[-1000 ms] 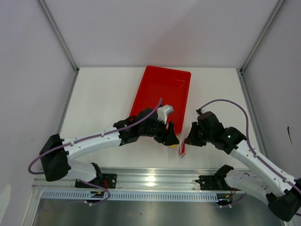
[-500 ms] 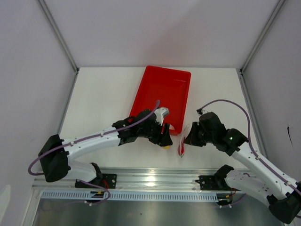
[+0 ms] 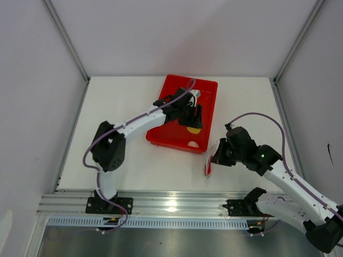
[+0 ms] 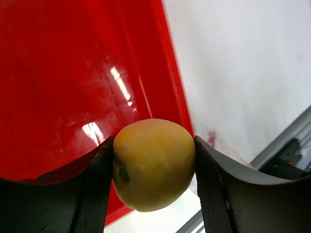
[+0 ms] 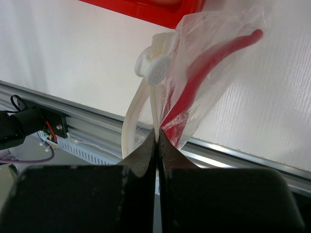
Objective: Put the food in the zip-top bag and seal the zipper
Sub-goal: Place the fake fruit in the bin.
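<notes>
My left gripper (image 3: 192,123) hangs over the near right part of the red tray (image 3: 177,101), shut on a yellow roundish fruit (image 3: 194,130). In the left wrist view the fruit (image 4: 153,167) sits squeezed between both fingers (image 4: 92,189). My right gripper (image 3: 217,156) is shut on the edge of the zip-top bag (image 3: 209,166), which hangs down toward the table's front. A red chili pepper (image 5: 214,56) lies inside the bag (image 5: 233,29). The pale zipper (image 5: 141,104) with its white slider (image 5: 153,68) runs into the shut right gripper (image 5: 156,135), its two strips bowed apart.
The red tray's near rim (image 5: 146,12) lies just beyond the bag. An aluminium rail (image 3: 171,202) runs along the table's front edge. White walls with metal posts (image 3: 67,40) enclose the table on three sides.
My left arm has swung from the table's front beside the bag away to above the red tray, carrying the yellow fruit. The right gripper and bag have barely moved.
</notes>
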You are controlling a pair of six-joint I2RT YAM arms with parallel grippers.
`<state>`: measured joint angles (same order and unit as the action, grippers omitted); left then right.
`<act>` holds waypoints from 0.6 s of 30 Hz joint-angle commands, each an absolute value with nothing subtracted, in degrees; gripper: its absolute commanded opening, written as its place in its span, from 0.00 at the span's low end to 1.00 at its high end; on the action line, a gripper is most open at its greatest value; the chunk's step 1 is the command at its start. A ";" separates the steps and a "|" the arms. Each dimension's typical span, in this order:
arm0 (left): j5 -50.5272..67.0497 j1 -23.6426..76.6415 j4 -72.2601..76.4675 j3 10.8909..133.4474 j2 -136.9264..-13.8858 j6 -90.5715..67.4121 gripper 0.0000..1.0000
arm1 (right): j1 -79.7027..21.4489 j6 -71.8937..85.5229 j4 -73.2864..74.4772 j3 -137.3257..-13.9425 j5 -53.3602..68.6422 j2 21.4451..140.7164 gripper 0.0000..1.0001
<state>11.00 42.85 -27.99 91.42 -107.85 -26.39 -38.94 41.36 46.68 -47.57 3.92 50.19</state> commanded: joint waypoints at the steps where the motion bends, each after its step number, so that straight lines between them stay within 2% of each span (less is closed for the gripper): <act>1: 14.32 43.24 -33.31 96.32 -113.71 -23.99 0.04 | -38.93 41.40 46.67 -50.71 3.08 50.27 0.00; 8: 15.55 43.24 -32.43 98.09 -117.51 -24.78 0.15 | -38.85 41.40 46.58 -50.10 2.72 49.84 0.00; 9: 15.90 43.24 -32.43 97.74 -117.77 -25.31 0.25 | -38.85 41.40 46.58 -50.01 2.55 49.66 0.00; 11: 17.31 43.24 -32.17 97.04 -118.39 -25.57 0.29 | -38.85 41.48 46.32 -49.66 2.46 49.40 0.00; 15: 20.03 43.24 -31.55 96.42 -119.18 -25.93 0.45 | -38.85 41.75 46.23 -49.75 2.55 49.13 0.01; 18: 22.05 43.16 -30.85 95.98 -119.44 -25.93 0.54 | -38.85 41.84 46.32 -50.18 2.55 48.96 0.01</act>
<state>18.41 43.00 -32.21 94.89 -118.85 -25.47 -38.89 41.52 46.74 -48.45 3.46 50.00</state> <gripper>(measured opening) 0.634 0.010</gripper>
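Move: The yellow fruit is already between my left fingers, above the near right part of the red bin. The bin's middle lies some 12 cm ahead of that hand, 5 cm left and 13 cm below; the pink fruit is about 3 cm back, level sideways and 13 cm below. The bag is roughly 15 cm back, 7 cm right and slightly lower. From my right hand, the bin's middle is about 25 cm ahead and 13 cm left, also lower. I lower my left hand quickly, about 7 cm, towards the bin's floor at its near right end, then hold that height and ease back a couple of centimetres and slightly right. My fingers tilt some 10 degrees nearer to straight down and keep their grip on the yellow fruit; my right hand stays shut on the bag. ##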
